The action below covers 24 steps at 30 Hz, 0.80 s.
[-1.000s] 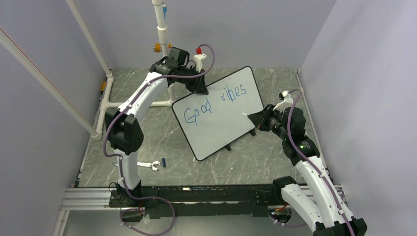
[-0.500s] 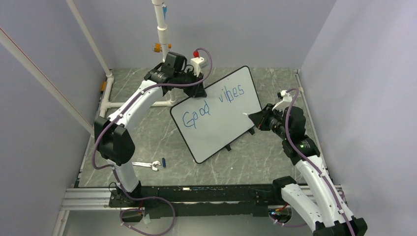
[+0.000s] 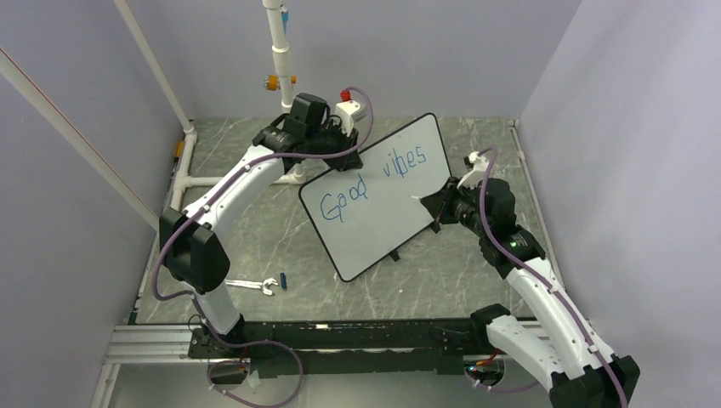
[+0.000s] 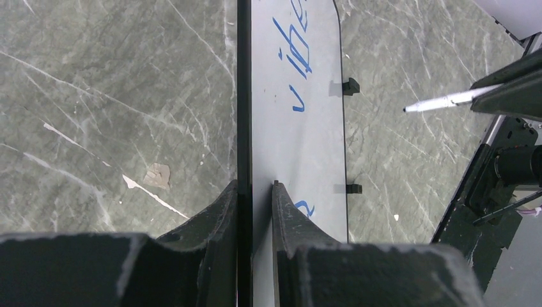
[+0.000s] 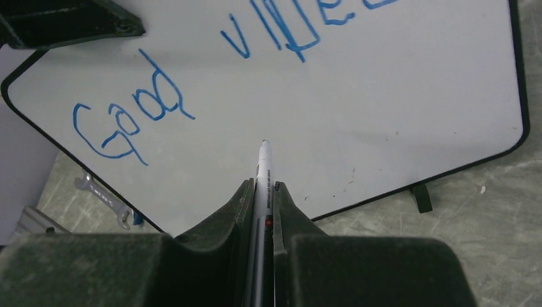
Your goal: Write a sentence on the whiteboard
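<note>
The whiteboard (image 3: 378, 212) stands tilted on its small black feet mid-table. Blue lettering, the sentence (image 3: 374, 174), reads "Good vibes" across its upper half. My left gripper (image 3: 344, 153) is shut on the board's top edge; in the left wrist view its fingers (image 4: 225, 204) pinch the black frame of the whiteboard (image 4: 300, 147). My right gripper (image 3: 438, 204) is shut on a white marker (image 5: 264, 166), which points at the bare whiteboard (image 5: 383, 115) below the sentence (image 5: 153, 109). In the left wrist view the marker (image 4: 441, 101) tip hangs a short way off the board's face.
A small wrench (image 3: 255, 285) and a blue cap (image 3: 282, 279) lie on the grey marbled table at the front left. A white pipe frame (image 3: 281, 51) rises at the back left. Pale lavender walls close in on three sides.
My right wrist has barely moved, the marker tip staying near the same spot. My left arm's elbow has swung left; its grip on the board holds.
</note>
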Each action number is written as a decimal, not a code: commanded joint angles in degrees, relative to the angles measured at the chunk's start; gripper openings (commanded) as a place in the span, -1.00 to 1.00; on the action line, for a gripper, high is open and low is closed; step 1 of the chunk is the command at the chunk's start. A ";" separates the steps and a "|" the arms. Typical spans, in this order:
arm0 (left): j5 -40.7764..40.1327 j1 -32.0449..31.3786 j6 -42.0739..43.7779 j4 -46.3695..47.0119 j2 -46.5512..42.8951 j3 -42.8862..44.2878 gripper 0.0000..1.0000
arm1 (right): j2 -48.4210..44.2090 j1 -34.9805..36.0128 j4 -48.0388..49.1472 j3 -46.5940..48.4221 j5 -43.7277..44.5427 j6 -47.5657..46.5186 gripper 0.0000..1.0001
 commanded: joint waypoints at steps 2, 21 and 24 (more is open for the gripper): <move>-4.75 -0.79 3.63 1.68 -2.27 -0.93 -1.00 | 0.58 7.67 3.19 2.77 9.57 -4.65 -1.00; -8.19 -0.70 3.44 2.71 -3.70 -2.41 -1.00 | -1.12 24.24 13.32 -6.32 24.94 -6.92 -1.00; -8.26 -0.74 3.32 3.02 -3.81 -2.71 -1.00 | -2.32 25.22 14.75 -8.45 26.00 -6.57 -1.00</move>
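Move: The right hand holds the marker over the whiteboard; the blank space below the words lies about 12 cm to its left, 1 cm back and 9 cm lower. From that hand, "Good" is some 19 cm left, 3 cm ahead and 6 cm down, while "vibes" is about 5 cm left, 10 cm ahead and 3 cm down. From the left hand, that blank space lies roughly 9 cm back, 4 cm right and 11 cm below. Sweeping left across the blank part of the whiteboard, the right hand carries the gripped marker about 5 cm left, towards the space below "Good", easing back and down some 2 cm each, mostly late on. It rolls about 15 degrees, its left side dropping, with the tip clear of the board; the left hand keeps its pinch on the board's top edge, nearly still. ##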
